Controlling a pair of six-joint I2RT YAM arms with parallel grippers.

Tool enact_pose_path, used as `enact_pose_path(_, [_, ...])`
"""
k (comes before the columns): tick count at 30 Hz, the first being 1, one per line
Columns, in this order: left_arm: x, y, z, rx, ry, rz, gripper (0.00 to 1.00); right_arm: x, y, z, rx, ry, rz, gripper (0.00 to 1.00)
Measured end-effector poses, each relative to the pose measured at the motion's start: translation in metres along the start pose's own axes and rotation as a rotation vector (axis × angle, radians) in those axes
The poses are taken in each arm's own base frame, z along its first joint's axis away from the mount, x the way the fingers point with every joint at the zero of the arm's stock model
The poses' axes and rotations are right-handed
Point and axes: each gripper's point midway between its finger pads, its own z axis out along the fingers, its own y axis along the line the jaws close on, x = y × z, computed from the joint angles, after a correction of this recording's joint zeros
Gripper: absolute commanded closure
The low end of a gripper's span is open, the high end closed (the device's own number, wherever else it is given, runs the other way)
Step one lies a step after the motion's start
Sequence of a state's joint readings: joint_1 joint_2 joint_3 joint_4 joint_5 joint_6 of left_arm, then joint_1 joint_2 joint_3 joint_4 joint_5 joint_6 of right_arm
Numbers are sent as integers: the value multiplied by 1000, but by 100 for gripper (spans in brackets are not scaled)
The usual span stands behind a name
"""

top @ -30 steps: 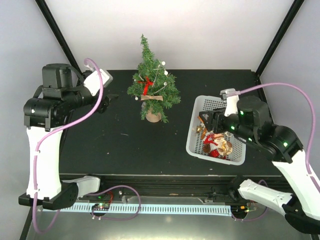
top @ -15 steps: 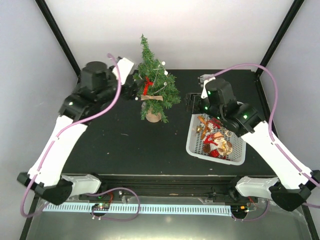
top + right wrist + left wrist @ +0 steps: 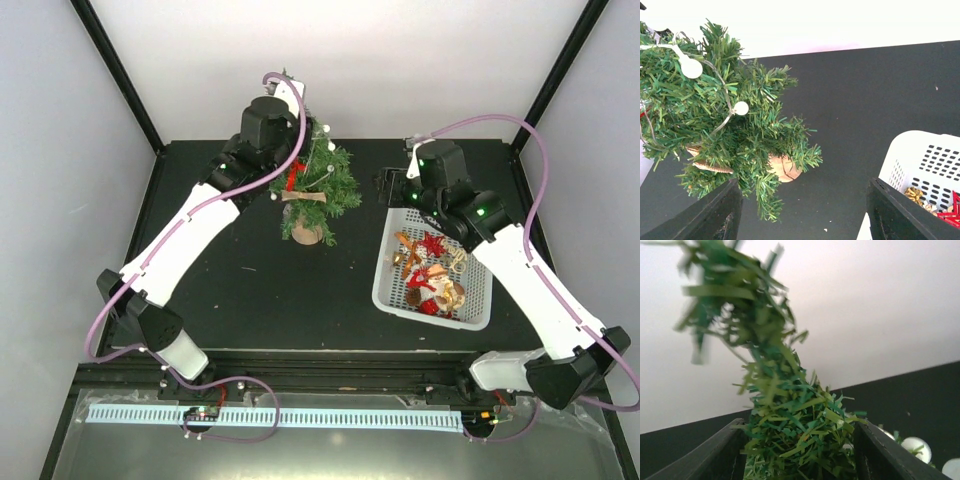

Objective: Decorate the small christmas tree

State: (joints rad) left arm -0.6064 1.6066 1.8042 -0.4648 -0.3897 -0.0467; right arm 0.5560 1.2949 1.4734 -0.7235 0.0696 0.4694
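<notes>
The small christmas tree (image 3: 318,190) stands in its brown pot (image 3: 306,234) at the back middle of the black table, with a red bow (image 3: 293,172) and a white bead string (image 3: 691,67) on it. My left gripper (image 3: 296,126) is at the tree's upper part. In the left wrist view its two fingers flank the green needles (image 3: 795,425), which fill the gap between them and touch both. My right gripper (image 3: 386,190) hovers open between the tree and the basket, with bare table, the pot (image 3: 785,169) and some of the tree's needles showing between its fingers.
A white perforated basket (image 3: 385,285) sits at the right with red, gold and brown ornaments (image 3: 430,275) inside; its corner (image 3: 920,145) shows beside my right finger. Black frame posts rise at the back corners. White walls enclose the table.
The left arm swung from the far left to the tree's top and its jaws narrowed around the foliage. The right arm came down a little and moved from above the basket toward the tree.
</notes>
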Motion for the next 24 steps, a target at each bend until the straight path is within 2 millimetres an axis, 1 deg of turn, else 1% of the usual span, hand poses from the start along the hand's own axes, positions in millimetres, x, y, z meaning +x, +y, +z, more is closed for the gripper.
enact_pose_path(2, [-5,3,0,-18,-18,-25,46,1,0,2,-2,5,1,32])
enact_pose_path(4, [-10,5,0,-25,-36,-52,53,1,0,3,-2,8,1,32])
enact_pose_path(8, [-14,6,1,-17,-49,-102,79,3,-1,9,4,21,1,32])
enact_pose_path(9, [-13,6,1,-11,-47,-108,83,3,-2,11,6,23,1,32])
enact_pose_path(11, [-13,5,2,5,-44,-128,88,3,-4,14,14,29,1,32])
enact_pose_path(13, [-13,4,3,23,-40,-140,92,4,-6,17,18,34,3,32])
enact_pose_path(15, [-13,1,3,43,-39,-151,94,5,-6,19,17,38,3,32])
enact_pose_path(17, [-13,-2,3,67,-37,-156,98,5,-6,20,16,43,0,32])
enact_pose_path(24, [-14,-14,3,162,-32,-163,98,8,-6,24,11,51,-7,32])
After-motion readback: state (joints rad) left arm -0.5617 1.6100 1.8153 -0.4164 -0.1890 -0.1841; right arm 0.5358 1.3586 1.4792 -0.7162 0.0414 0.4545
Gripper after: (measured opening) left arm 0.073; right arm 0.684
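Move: The Christmas tree's thin upper trunk already stands between the open left fingers, about 1 cm ahead, straight in line and 1 cm above the hand point. The nearest white bulb is some 6 cm to the right, 1 cm ahead and 3 cm lower; the red bow sits roughly 3 cm back, 1 cm left and 11 cm below. From the right hand the upper trunk lies about 9 cm ahead, 16 cm left and 9 cm higher. Left fingers shut on the upper trunk, then draw it about 2 cm right; open right hand sinks slightly. ##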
